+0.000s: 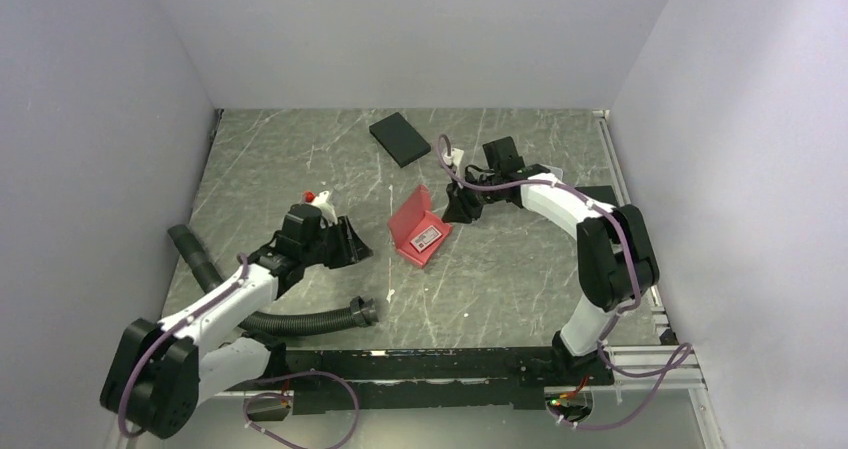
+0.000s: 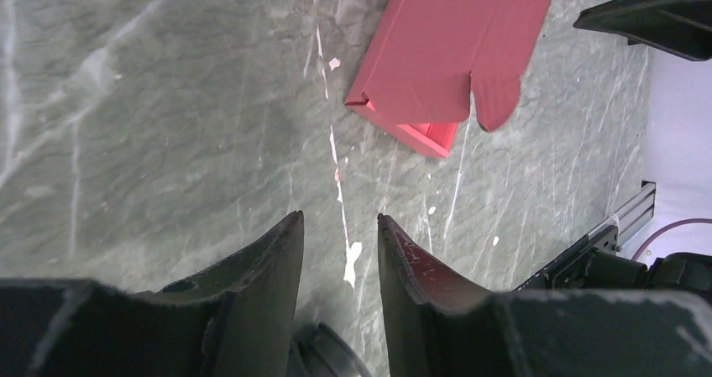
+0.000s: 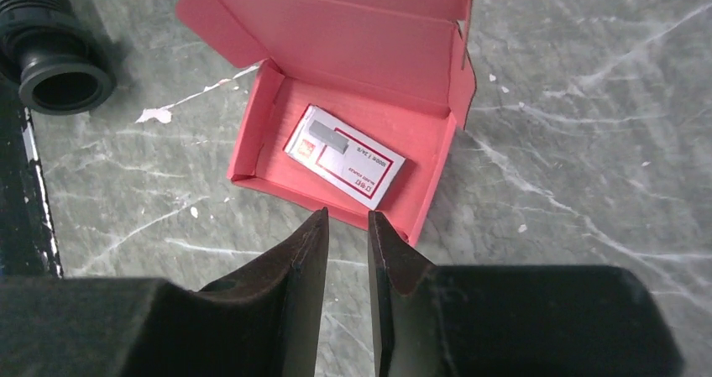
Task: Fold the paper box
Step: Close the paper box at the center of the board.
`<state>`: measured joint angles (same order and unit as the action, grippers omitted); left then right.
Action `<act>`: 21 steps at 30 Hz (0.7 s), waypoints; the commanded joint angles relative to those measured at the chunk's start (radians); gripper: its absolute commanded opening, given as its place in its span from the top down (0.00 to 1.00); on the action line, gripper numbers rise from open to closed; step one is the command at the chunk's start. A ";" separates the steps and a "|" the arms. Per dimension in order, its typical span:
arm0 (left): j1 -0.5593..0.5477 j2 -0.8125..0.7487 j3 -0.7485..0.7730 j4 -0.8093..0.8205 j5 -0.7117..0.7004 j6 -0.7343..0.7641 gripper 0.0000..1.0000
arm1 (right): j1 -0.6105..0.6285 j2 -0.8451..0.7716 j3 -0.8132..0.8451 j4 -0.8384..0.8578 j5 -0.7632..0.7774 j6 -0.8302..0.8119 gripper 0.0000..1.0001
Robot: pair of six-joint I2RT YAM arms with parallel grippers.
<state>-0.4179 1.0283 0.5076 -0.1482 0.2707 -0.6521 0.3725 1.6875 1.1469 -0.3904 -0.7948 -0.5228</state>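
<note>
The paper box (image 1: 418,227) is pinkish-red and lies mid-table, its lid (image 3: 353,49) standing open and its tray facing up. A small red-and-white carton (image 3: 346,154) lies flat inside the tray. My left gripper (image 1: 352,246) hovers to the left of the box, apart from it. In the left wrist view the box (image 2: 453,41) lies well ahead of the left gripper (image 2: 340,216), whose jaws stand apart with only table between them. My right gripper (image 1: 453,209) sits just off the box's right side. The right gripper (image 3: 347,212) shows a narrow empty gap, its tips just short of the tray's near wall.
A black flat box (image 1: 400,139) lies at the back of the table. A black corrugated hose (image 1: 290,319) curls along the near left, its open end (image 3: 59,66) showing in the right wrist view. Pale walls close in three sides; a metal rail (image 1: 640,239) runs down the right edge.
</note>
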 commanded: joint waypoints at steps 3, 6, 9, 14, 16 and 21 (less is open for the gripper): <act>-0.038 0.135 -0.016 0.292 0.032 -0.054 0.57 | 0.000 0.074 0.036 0.080 0.055 0.138 0.73; -0.044 0.194 0.004 0.342 0.026 -0.044 0.58 | -0.001 0.096 0.057 0.079 0.090 0.158 0.73; -0.051 0.253 0.047 0.362 0.027 -0.031 0.58 | -0.003 0.101 0.053 0.109 0.115 0.186 0.71; -0.057 0.327 0.084 0.390 0.028 -0.016 0.57 | -0.014 0.127 0.073 0.168 0.180 0.249 0.69; -0.059 0.355 0.100 0.397 0.035 -0.009 0.58 | -0.026 0.138 0.088 0.187 0.189 0.290 0.70; -0.062 0.404 0.151 0.404 0.046 -0.001 0.58 | -0.030 0.154 0.107 0.266 0.242 0.354 0.74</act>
<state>-0.4740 1.4067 0.5964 0.2012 0.2932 -0.6727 0.3485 1.8275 1.1992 -0.2306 -0.6044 -0.2466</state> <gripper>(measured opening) 0.422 0.266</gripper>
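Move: The paper box's raised lid is about 10 cm ahead of my left hand, 11 cm to its right and a couple of centimetres lower. The small card box lies in the tray some 6 cm ahead, 15 cm right and 5 cm below; the black hose's end is about 12 cm back, straight behind and 6 cm below. From my right hand the lid is about 10 cm left, 1 cm ahead and 3 cm lower; the card box is 7 cm left, 3 cm back and 6 cm below. I bring my left hand, fingers still partly open, about 5 cm right and as far forward, dipping slightly at first, until its tips come up against the outer side of the raised lid near its near corner. Meanwhile my right hand sinks some 4 cm, then slides nearly 6 cm forward past the tray's far right corner, turning clockwise about 20 degrees. ##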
